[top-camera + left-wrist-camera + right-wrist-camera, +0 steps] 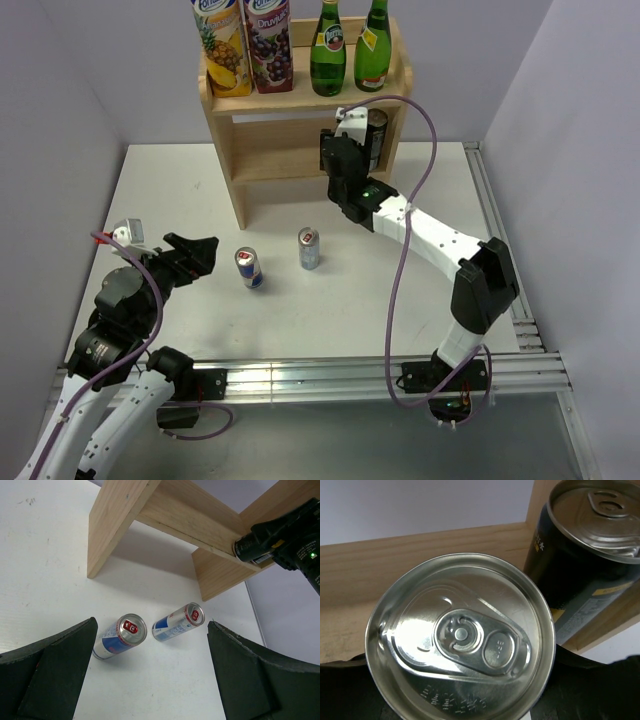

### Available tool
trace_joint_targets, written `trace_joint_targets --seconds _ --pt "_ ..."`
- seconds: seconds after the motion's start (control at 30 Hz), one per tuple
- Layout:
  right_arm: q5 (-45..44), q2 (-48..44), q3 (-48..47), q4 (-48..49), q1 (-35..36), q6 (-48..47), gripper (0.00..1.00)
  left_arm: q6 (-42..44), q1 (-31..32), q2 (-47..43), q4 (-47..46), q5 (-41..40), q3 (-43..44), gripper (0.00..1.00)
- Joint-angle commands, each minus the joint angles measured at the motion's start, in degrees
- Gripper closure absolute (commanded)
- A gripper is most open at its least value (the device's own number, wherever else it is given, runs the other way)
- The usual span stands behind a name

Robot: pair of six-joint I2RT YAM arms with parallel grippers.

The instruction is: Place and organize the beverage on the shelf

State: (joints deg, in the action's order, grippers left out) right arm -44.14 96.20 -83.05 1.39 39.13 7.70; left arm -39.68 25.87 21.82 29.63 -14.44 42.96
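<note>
The light-wood shelf (300, 150) stands at the back of the table. Its top board carries two juice cartons (245, 50) and two green bottles (350, 50). My right gripper (342, 160) reaches into the lower tier and is shut on a silver-topped can (460, 640), its dark fingers (600, 690) on either side. Just right of that can, a dark can (585, 565) stands on the lower board against the side panel. Two slim blue-and-silver cans (249, 267) (309, 248) stand upright on the table. My left gripper (200, 255) hangs open to their left, with both cans (122, 636) (179, 621) ahead of its jaws.
The shelf's left side panel (117, 525) stands behind the two slim cans. My right arm (440, 240) stretches diagonally from the near right up to the shelf, trailing a purple cable (400, 260). Walls close in the table on the left, right and back.
</note>
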Motion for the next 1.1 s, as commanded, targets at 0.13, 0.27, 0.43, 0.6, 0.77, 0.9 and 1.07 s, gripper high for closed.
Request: trace_joint_targets --seconds 0.13,0.27,0.43,0.6,0.77,0.9,1.07 --pt "-0.69 1.7 -6.86 6.96 -1.08 -0.23 1.0 0.57 0.24 -0.47 -1.59 0.02 -0.24 0.01" --pt "-1.12 3.02 -8.36 6.35 -1.17 -0.32 1.0 0.57 0.24 -0.64 -1.5 -0.33 -0.16 0.01" --pt "-1.56 3.46 -8.19 5.91 -1.25 0.38 1.0 0.48 0.5 -0.73 -1.5 -0.24 -0.16 0.01" --pt "-1.48 3.9 -8.27 4.42 -1.17 0.99 0.92 0.48 0.5 -0.64 -1.59 -0.15 -0.24 0.01" --pt "-1.39 3.55 -7.83 4.06 -1.25 1.61 0.22 0.57 0.5 -0.64 -1.59 -0.24 -0.24 0.01" --pt "-1.47 3.46 -8.1 3.53 -1.25 1.87 0.1 0.57 0.5 -0.73 -1.59 -0.24 -0.24 0.01" --pt "-1.39 3.29 -8.1 3.18 -1.17 1.96 0.07 0.57 0.5 -0.73 -1.59 -0.15 -0.24 0.01"
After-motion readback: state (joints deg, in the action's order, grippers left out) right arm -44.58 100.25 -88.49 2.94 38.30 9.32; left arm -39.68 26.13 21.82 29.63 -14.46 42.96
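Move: The held black can is bound for a spot on the shelf's middle board, about 2 cm ahead of the right hand and a touch left, the board some 7 cm below. The black can already standing there is roughly 3 cm ahead and 6 cm to the right. On the table below, the silver can lies about 14 cm back, 8 cm left and 18 cm down. From the left hand, the shelf spot is some 26 cm ahead and 28 cm to the right, about 7 cm lower. Ease the right gripper about 2 cm deeper into the shelf, drifting slightly left and keeping its hold on the black can, so it goes in along the middle board beside the other black can. Hold there briefly, then open the fingers wide to release the can and begin rising, about 1 cm, with only a slight tilt. ##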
